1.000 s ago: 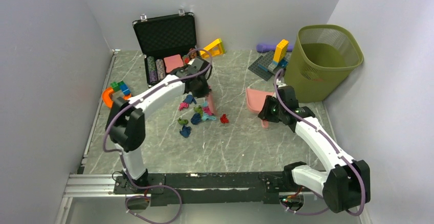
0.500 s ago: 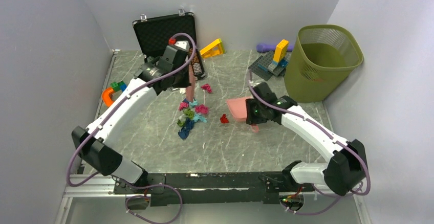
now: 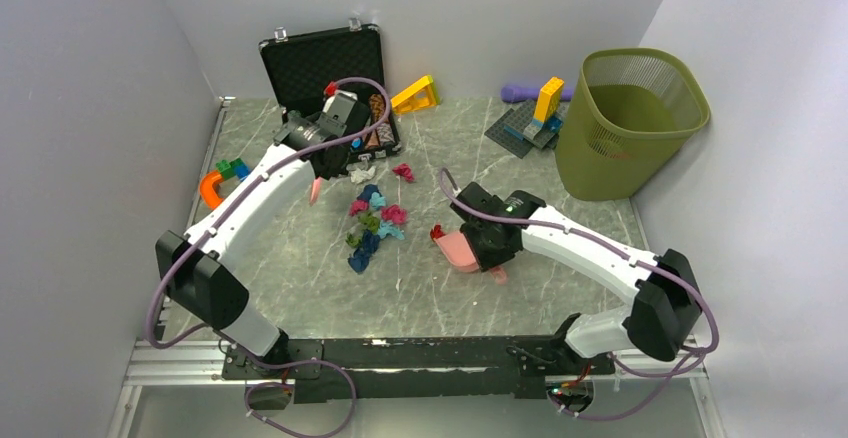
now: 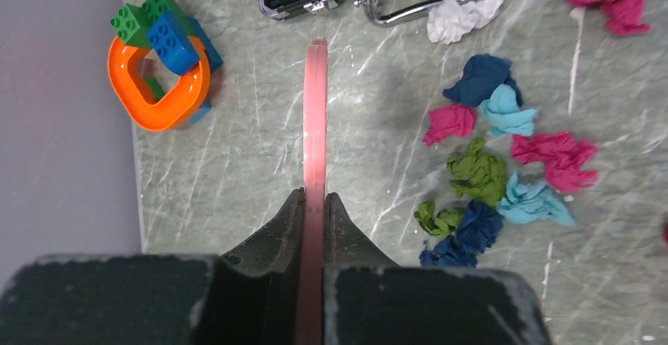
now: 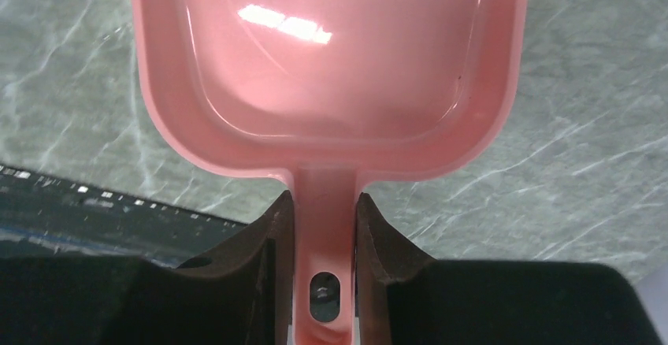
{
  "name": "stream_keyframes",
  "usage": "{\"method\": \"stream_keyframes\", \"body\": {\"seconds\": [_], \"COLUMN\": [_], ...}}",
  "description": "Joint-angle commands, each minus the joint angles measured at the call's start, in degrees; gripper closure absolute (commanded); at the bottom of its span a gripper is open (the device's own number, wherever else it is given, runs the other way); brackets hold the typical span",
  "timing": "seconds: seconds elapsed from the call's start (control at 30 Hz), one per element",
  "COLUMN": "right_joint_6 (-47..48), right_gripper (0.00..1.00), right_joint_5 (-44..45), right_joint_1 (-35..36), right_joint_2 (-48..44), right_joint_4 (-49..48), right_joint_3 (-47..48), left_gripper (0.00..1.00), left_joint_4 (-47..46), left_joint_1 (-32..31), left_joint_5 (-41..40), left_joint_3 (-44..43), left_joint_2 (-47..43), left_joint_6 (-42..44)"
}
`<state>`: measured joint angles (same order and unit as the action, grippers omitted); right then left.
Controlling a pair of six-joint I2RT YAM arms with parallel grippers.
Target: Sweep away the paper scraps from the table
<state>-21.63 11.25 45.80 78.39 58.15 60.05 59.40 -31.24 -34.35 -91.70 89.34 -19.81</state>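
The paper scraps (image 3: 372, 220) lie in a loose pile mid-table, in navy, teal, magenta and green; the left wrist view shows the same paper scraps (image 4: 476, 170) to the right of my tool. A white scrap (image 3: 362, 173) and a magenta one (image 3: 403, 171) sit apart near the case, and a red scrap (image 3: 437, 231) lies by the dustpan's lip. My left gripper (image 3: 322, 166) (image 4: 315, 195) is shut on a thin pink sweeper blade (image 4: 315, 109), left of the pile. My right gripper (image 3: 488, 250) (image 5: 324, 203) is shut on the handle of a pink dustpan (image 3: 455, 248) (image 5: 327, 61), which is empty.
An open black case (image 3: 325, 68) stands at the back left, its handle close to the white scrap. An orange ring with toy blocks (image 3: 215, 186) lies by the left wall. A green basket (image 3: 630, 118) stands at the back right, beside a grey baseplate with blocks (image 3: 530, 123) and a yellow block (image 3: 415, 93).
My left arm carried the sweeper from the pile's right side over to its left. My right arm brought the dustpan from near the basket leftward to beside the red scrap.
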Motion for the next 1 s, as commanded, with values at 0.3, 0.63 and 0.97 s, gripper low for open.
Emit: {"method": "stream_keyframes", "body": {"seconds": [0.3,0.63,0.97], "right_joint_6": [1.08,-2.06,4.12], "right_gripper": [1.00,1.00,1.00], "right_joint_5": [-13.33,-8.59,-9.65], "right_joint_1": [10.26,15.53,11.11], "right_joint_2": [-0.56,9.78,20.81], "right_joint_4": [-1.97,-4.58,-12.08], "right_joint_3": [-1.02,2.56,11.24], "left_gripper": [1.00,1.00,1.00], "left_joint_4": [-1.21,-5.66,-9.95], "left_joint_1": [0.18,1.34,1.33], "left_joint_5": [5.07,15.34,30.59], "left_joint_3": [4.37,5.86,7.23], "left_joint_2": [6.28,6.09,6.37], "left_joint_6": [3.30,5.03,4.87]}}
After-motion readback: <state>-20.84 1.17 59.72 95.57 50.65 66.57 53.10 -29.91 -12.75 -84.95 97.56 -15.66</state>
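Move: The paper pile's middle lies about 11 cm right of the brush-holding left hand, 6 cm back and 22 cm below. A white scrap sits 5 cm ahead of that hand and 10 cm right. From the right hand, holding the dustpan, the pile is roughly 9 cm ahead, 24 cm left and 9 cm down, and the red scrap is 8 cm ahead and 10 cm left. Left lowers the brush 10 cm, then right beside the pile; right carries the dustpan 10 cm left, back then forward. ##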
